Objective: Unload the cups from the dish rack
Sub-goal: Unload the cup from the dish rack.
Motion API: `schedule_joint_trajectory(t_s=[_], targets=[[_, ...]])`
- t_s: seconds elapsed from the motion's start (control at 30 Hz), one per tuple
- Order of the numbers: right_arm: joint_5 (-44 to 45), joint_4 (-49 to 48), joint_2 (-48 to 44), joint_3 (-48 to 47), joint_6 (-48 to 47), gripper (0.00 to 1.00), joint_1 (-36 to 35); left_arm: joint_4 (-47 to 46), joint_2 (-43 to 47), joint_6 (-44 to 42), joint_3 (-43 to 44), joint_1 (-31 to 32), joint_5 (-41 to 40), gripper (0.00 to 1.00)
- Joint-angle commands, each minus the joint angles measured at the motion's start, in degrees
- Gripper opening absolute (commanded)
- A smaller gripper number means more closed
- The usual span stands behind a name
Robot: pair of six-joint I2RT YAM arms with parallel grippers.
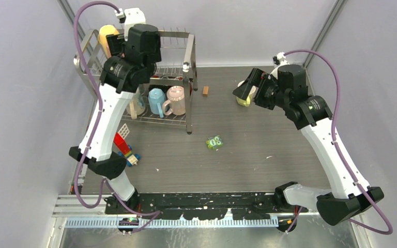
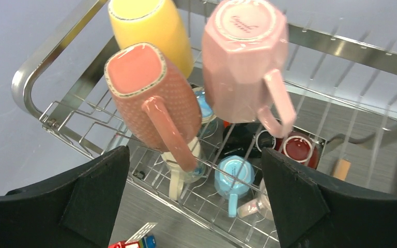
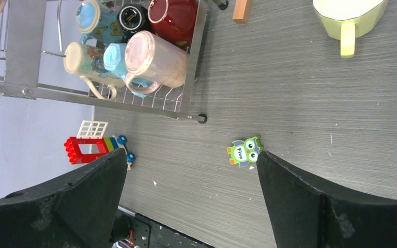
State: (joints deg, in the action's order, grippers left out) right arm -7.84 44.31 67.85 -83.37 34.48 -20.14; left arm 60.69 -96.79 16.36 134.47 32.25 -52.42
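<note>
The steel dish rack point(image 1: 190, 49) stands at the table's far left. On its upper tier point(image 2: 46, 57) a yellow cup point(image 2: 150, 26), a salmon dotted cup point(image 2: 144, 98) and a pink cup point(image 2: 243, 57) sit upside down. My left gripper point(image 2: 196, 201) hangs open just above them, holding nothing. The lower tier holds a light blue cup point(image 2: 232, 175), a cream cup point(image 2: 178, 175), a dark red cup point(image 2: 297, 150) and a clear pink cup point(image 3: 152, 59). A lime cup point(image 3: 349, 18) stands on the table to the right. My right gripper point(image 3: 191, 196) is open and empty high above the table.
A green owl tile point(image 3: 244, 151) lies mid-table. Red and blue toy blocks point(image 3: 90, 147) lie in front of the rack's left end. A small wooden block point(image 3: 242, 10) sits right of the rack. Grey walls close in both sides and the back.
</note>
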Motion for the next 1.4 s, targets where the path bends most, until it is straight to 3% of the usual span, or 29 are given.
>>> schedule_joint_trajectory(t_s=[0.0,0.4,1.0,1.37], targets=[[-1.50,-2.96,-1.54,0.03,0.79,1.00,-0.27,2.80,-0.60,3.99,2.58,-4.27,4.21,1.00],[-3.19,-4.05,-0.87,0.23,1.53,1.00,-0.40,4.46,-1.78,6.79,1.87,-11.04,10.57,0.97],[-4.03,-4.94,-0.82,1.34,2.35,1.00,-0.56,2.67,-1.36,6.65,-0.91,-18.01,16.67,0.50],[-4.24,-5.53,-0.41,2.14,2.83,1.00,-0.73,3.44,-3.78,7.01,1.72,-19.00,20.34,0.42]])
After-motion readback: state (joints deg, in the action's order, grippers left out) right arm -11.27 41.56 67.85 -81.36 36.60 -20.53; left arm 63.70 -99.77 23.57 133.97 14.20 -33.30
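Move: The salmon cup stands upside down on the rack's top shelf, about 9 cm ahead of the left hand, 7 cm to its left and 6 cm below. The pink cup is roughly 13 cm ahead, only 1 cm left, and the yellow cup some 16 cm ahead and 11 cm left, both about 6 cm below that hand. From the right hand the salmon cup lies around 15 cm ahead, 40 cm left and 6 cm higher. The salmon cup's handle is what the left hand comes down to: open, it swings left about 6 cm while sinking 5 and reaching 4 forward, its left side dipping some 10 degrees and the tips angling slightly down. From partway they close to under half open, one on each side of the handle, the hand finally creeping only forward. ##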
